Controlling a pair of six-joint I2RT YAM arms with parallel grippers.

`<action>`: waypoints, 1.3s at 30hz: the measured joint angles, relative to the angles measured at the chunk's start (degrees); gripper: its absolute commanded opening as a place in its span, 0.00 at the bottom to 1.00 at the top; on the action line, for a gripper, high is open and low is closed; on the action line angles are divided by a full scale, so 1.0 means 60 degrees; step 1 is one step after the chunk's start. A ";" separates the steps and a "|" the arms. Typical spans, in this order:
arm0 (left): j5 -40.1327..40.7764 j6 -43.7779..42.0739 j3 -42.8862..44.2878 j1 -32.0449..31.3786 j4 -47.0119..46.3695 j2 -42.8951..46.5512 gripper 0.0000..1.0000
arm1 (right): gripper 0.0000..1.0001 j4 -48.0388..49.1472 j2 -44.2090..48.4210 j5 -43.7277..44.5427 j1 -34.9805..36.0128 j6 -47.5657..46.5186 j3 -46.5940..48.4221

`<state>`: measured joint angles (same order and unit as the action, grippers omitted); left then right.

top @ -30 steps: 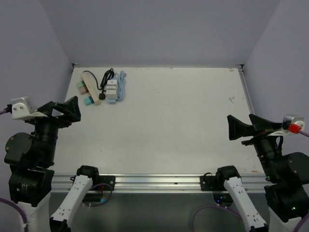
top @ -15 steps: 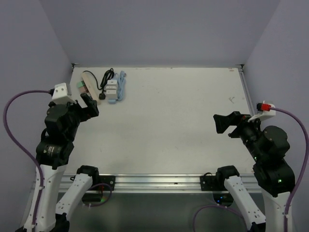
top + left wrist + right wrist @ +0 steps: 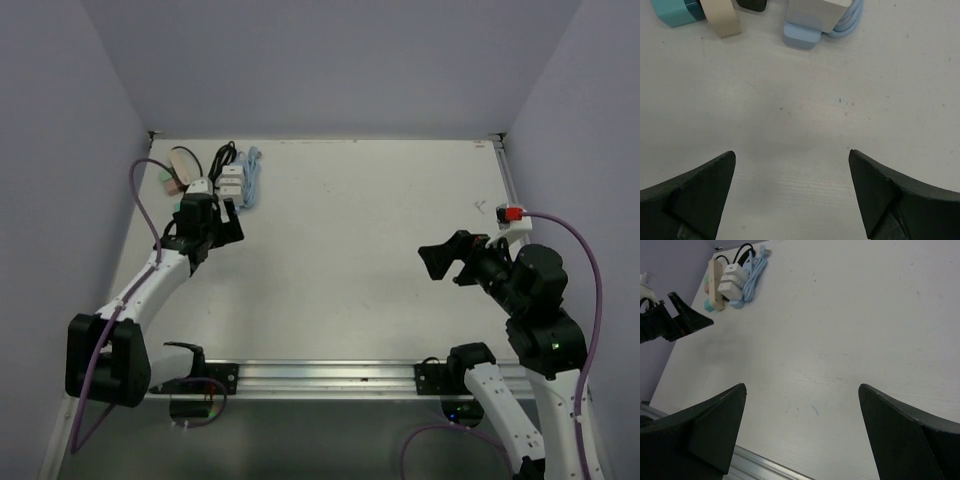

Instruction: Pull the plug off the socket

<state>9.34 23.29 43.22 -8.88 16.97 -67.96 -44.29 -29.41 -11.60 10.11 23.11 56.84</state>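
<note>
The socket is the light blue power strip (image 3: pixel 181 160) at the table's far left corner, partly hidden behind my left gripper. It has white adapters and a light blue cable; beside it lie a black plug (image 3: pixel 751 4) with a black cord, and a beige strip with teal plugs (image 3: pixel 676 11). My left gripper (image 3: pixel 205 232) hovers just in front of the strip's near end (image 3: pixel 723 21), open and empty (image 3: pixel 790 161). My right gripper (image 3: pixel 441 262) is open and empty over the table's right side (image 3: pixel 802 387), far from the strip (image 3: pixel 715 283).
A metal rail (image 3: pixel 320 375) runs along the near table edge. Purple walls close in the left, back and right sides. The left arm's purple cable (image 3: pixel 140 190) loops near the left wall.
Both arms have come down from their folded poses at the sides. The left arm has swung over to the power strip; the right has moved inward over the table. Both grippers stayed open.
</note>
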 measured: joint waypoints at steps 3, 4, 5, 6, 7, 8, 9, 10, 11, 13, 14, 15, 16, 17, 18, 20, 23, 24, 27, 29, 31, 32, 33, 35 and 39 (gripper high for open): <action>0.0055 0.0204 0.0007 0.0000 -0.1016 -0.1002 0.97 | 0.99 0.0211 -0.0058 -0.0280 0.0004 -0.0033 -0.0157; 0.0084 0.0237 0.0007 0.0000 -0.1366 -0.1308 0.97 | 0.99 0.0248 -0.0058 -0.0342 0.0000 -0.0033 -0.0226; 0.0146 0.0240 0.0007 -0.0004 -0.1749 -0.1596 0.97 | 0.99 0.0295 -0.0055 -0.0430 0.0000 -0.0036 -0.0310; 0.0204 0.0233 0.0007 -0.0015 -0.2076 -0.1825 0.97 | 0.99 0.0313 -0.0047 -0.0503 0.0000 -0.0036 -0.0379; 0.0306 0.0204 0.0007 -0.0029 -0.2444 -0.2109 0.97 | 0.99 0.0353 -0.0036 -0.0572 0.0000 -0.0036 -0.0459; 0.0430 0.0186 0.0007 -0.0055 -0.2779 -0.2361 0.96 | 0.99 0.0382 -0.0025 -0.0685 0.0000 -0.0036 -0.0535; 0.0532 0.0164 0.0007 -0.0087 -0.3078 -0.2601 0.96 | 0.99 0.0401 -0.0022 -0.0725 0.0000 -0.0036 -0.0557; 0.0630 0.0109 0.0011 -0.0109 -0.3359 -0.2856 0.96 | 0.99 0.0452 -0.0022 -0.0783 0.0004 -0.0036 -0.0576; 0.0718 0.0036 0.0018 -0.0135 -0.3650 -0.3107 0.96 | 0.99 0.0525 -0.0022 -0.0849 0.0000 -0.0036 -0.0590; 0.0820 -0.0091 0.0066 -0.0160 -0.4087 -0.3581 0.95 | 0.99 0.0678 -0.0025 -0.1005 0.0004 -0.0040 -0.0590; 0.0852 -0.0171 0.0131 -0.0164 -0.4277 -0.3825 0.94 | 0.99 0.0754 -0.0025 -0.1049 0.0004 -0.0040 -0.0590; 0.0867 -0.0248 0.0266 -0.0164 -0.4371 -0.4087 0.94 | 0.99 0.0827 -0.0025 -0.1093 0.0000 -0.0040 -0.0594; 0.0874 -0.0310 0.0408 -0.0164 -0.4401 -0.4320 0.93 | 0.99 0.0889 -0.0025 -0.1158 0.0000 -0.0044 -0.0605; 0.0882 -0.0361 0.0641 -0.0168 -0.4404 -0.4601 0.93 | 0.99 0.0936 -0.0025 -0.1217 0.0000 -0.0051 -0.0627; 0.0878 -0.0463 0.0896 -0.0168 -0.4401 -0.4874 0.92 | 0.99 0.0969 -0.0025 -0.1264 0.0004 -0.0069 -0.0656; 0.0882 -0.0583 0.1384 -0.0168 -0.4390 -0.5286 0.90 | 0.99 0.1020 -0.0025 -0.1322 0.0004 -0.0138 -0.0721; 0.0900 -0.0827 0.2109 -0.0171 -0.4375 -0.5730 0.87 | 0.99 0.1031 -0.0047 -0.1344 0.0004 -0.0291 -0.0754; 0.0918 -0.0914 0.2357 -0.0171 -0.4335 -0.5872 0.86 | 0.99 0.1035 -0.0066 -0.1344 0.0004 -0.0350 -0.0754; 0.0943 -0.1104 0.2947 -0.0171 -0.4258 -0.6266 0.86 | 0.99 0.1031 -0.0153 -0.1355 0.0004 -0.0455 -0.0754; 0.0969 -0.1198 0.3330 -0.0171 -0.4160 -0.6572 0.86 | 0.99 0.1031 -0.0208 -0.1421 0.0000 -0.0484 -0.0754; 0.0965 -0.1282 0.3661 -0.0178 -0.4007 -0.6838 0.86 | 0.99 0.1031 -0.0222 -0.1483 0.0000 -0.0521 -0.0754; 0.0973 -0.1315 0.3789 -0.0197 -0.3869 -0.6903 0.84 | 0.99 0.1035 -0.0222 -0.1494 0.0000 -0.0543 -0.0754; 0.0976 -0.1322 0.3901 -0.0211 -0.3738 -0.6958 0.83 | 0.99 0.1042 -0.0222 -0.1494 0.0004 -0.0568 -0.0754; 0.0987 -0.1348 0.4178 -0.0237 -0.3512 -0.7118 0.79 | 0.99 0.1038 -0.0266 -0.1494 0.0004 -0.0637 -0.0754; 0.1009 -0.1359 0.4411 -0.0240 -0.3333 -0.7227 0.67 | 0.99 0.1038 -0.0437 -0.1497 0.0004 -0.0703 -0.0750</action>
<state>15.40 15.14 69.69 -10.33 -3.03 -111.33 -38.06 -32.03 -20.58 10.13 18.90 52.34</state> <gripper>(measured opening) 0.732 0.987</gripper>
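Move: The plug at the near end of the blue socket strip, a pale charger block, lies about 18 cm ahead of the left hand, 2 cm to its right and 6 cm lower. From that block, the slotted adapter stands some 4 cm farther out in line, the black plug about 6 cm to the left and level, and the blue cable roughly 6 cm to the right and 5 cm farther out. The right hand has the charger block about 31 cm ahead, 45 cm left and 25 cm lower. The left hand, fingers wide, sweeps forward about 18 cm towards the near charger block on the blue strip, sinking some 7 cm over the first half, then rising about a centimetre and running nearly level while the wrist rolls its left side up by roughly 10 degrees. Over the block it slows almost to a stop and the fingers start closing across its left and right sides, coming onto them, while the idle right hand drifts slightly left and turns about 10 degrees counter-clockwise. ##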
